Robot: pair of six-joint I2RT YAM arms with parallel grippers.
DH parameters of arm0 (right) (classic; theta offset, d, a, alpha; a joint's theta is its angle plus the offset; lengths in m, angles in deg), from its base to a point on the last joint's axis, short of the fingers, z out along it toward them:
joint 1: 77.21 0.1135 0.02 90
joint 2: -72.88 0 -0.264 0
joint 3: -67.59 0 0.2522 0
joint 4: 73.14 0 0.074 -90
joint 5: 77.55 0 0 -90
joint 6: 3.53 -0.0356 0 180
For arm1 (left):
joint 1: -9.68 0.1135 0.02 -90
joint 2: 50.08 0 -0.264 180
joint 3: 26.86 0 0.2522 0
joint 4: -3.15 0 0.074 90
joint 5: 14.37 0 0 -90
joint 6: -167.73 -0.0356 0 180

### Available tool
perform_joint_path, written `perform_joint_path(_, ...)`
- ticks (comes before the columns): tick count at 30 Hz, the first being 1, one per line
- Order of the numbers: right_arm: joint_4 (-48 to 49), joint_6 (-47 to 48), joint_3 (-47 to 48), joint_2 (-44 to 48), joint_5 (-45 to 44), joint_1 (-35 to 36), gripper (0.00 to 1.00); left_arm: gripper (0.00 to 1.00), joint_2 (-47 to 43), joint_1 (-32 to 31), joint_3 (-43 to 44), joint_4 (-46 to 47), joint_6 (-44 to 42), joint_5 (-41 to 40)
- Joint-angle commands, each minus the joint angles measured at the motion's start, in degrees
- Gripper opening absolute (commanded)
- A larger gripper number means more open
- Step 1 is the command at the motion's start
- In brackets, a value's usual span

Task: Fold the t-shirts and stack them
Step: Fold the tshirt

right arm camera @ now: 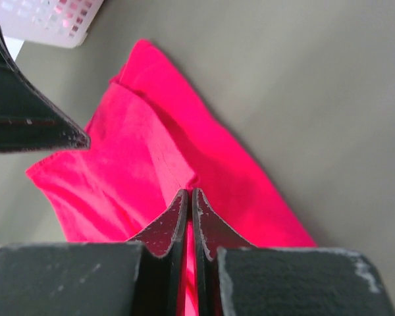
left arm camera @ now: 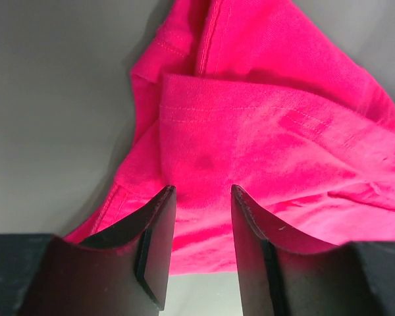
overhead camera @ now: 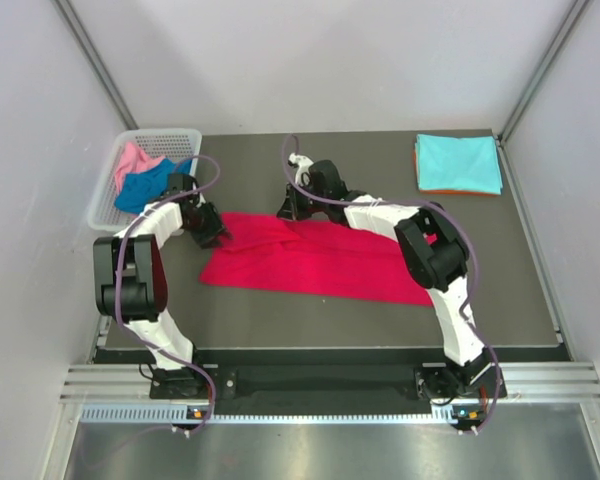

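Observation:
The crimson red t-shirt (overhead camera: 310, 258) lies spread across the middle of the table, folded into a long band. My left gripper (overhead camera: 218, 232) is at its far left corner; in the left wrist view its jaws (left arm camera: 201, 187) stand open over a hemmed fold of the red cloth (left arm camera: 263, 131), with nothing pinched. My right gripper (overhead camera: 288, 208) is at the shirt's far edge. In the right wrist view it (right arm camera: 189, 191) is shut, with a puckered edge of the red cloth (right arm camera: 151, 158) pinched at its tips. A folded light turquoise t-shirt (overhead camera: 458, 162) lies on an orange one (overhead camera: 460, 192).
A white lattice basket (overhead camera: 108, 195) at the far left holds a pink shirt (overhead camera: 132, 158) and a royal blue shirt (overhead camera: 150, 185); its corner (right arm camera: 46, 20) shows in the right wrist view. The turquoise and orange stack sits at the far right corner. Walls close in the table.

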Motion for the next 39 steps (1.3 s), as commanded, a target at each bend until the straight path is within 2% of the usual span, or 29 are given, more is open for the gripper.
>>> perform_joint_path(1, 3.97, 0.15, -2.42, 4.28, 1.48, 1.00, 0.00, 0.44, -3.61, -0.10, -0.70, 1.56, 0.01, -0.91)
perform_joint_path(8, 7.31, -1.88, -7.17, 7.70, 2.44, 1.09, 0.00, 0.45, -4.31, -0.10, -2.01, 0.77, -1.14, -2.58)
perform_joint_path(13, 9.68, -2.76, -11.82, 10.52, 3.59, 1.26, 0.00, 0.45, -4.58, 0.42, 1.76, -0.98, -1.40, -4.08)
perform_joint_path(24, 13.55, -5.30, -17.18, 13.25, 4.99, 1.88, 0.00, 0.45, -3.53, 0.69, 2.03, 0.59, -2.28, 3.48)
perform_joint_path(39, 15.40, -6.54, -20.00, 13.42, 4.65, 2.41, 0.00, 0.43, -0.10, 0.51, 0.62, 2.00, -1.49, 6.38)
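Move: The right gripper, already shut on the far edge of the red shirt flap, has the uncovered shirt body it is being taken over about 12 cm straight back and 5 cm below. The shirt's near edge is some 20 cm straight back; the flap's left end is roughly 16 cm to its left and 5 cm back. From the left hand, that body spot is about 6 cm back, 17 cm right and 2 cm lower. Keeping its pinch on the flap's edge, the right hand draws the cloth back over the shirt body towards the near edge, about 6.5 cm, dipping and lifting by a couple of centimetres on the way but ending near its starting height. The left hand stays over the flap's left end, fingers part open, bobbing and then rising up to about 2 cm before easing slightly down. ##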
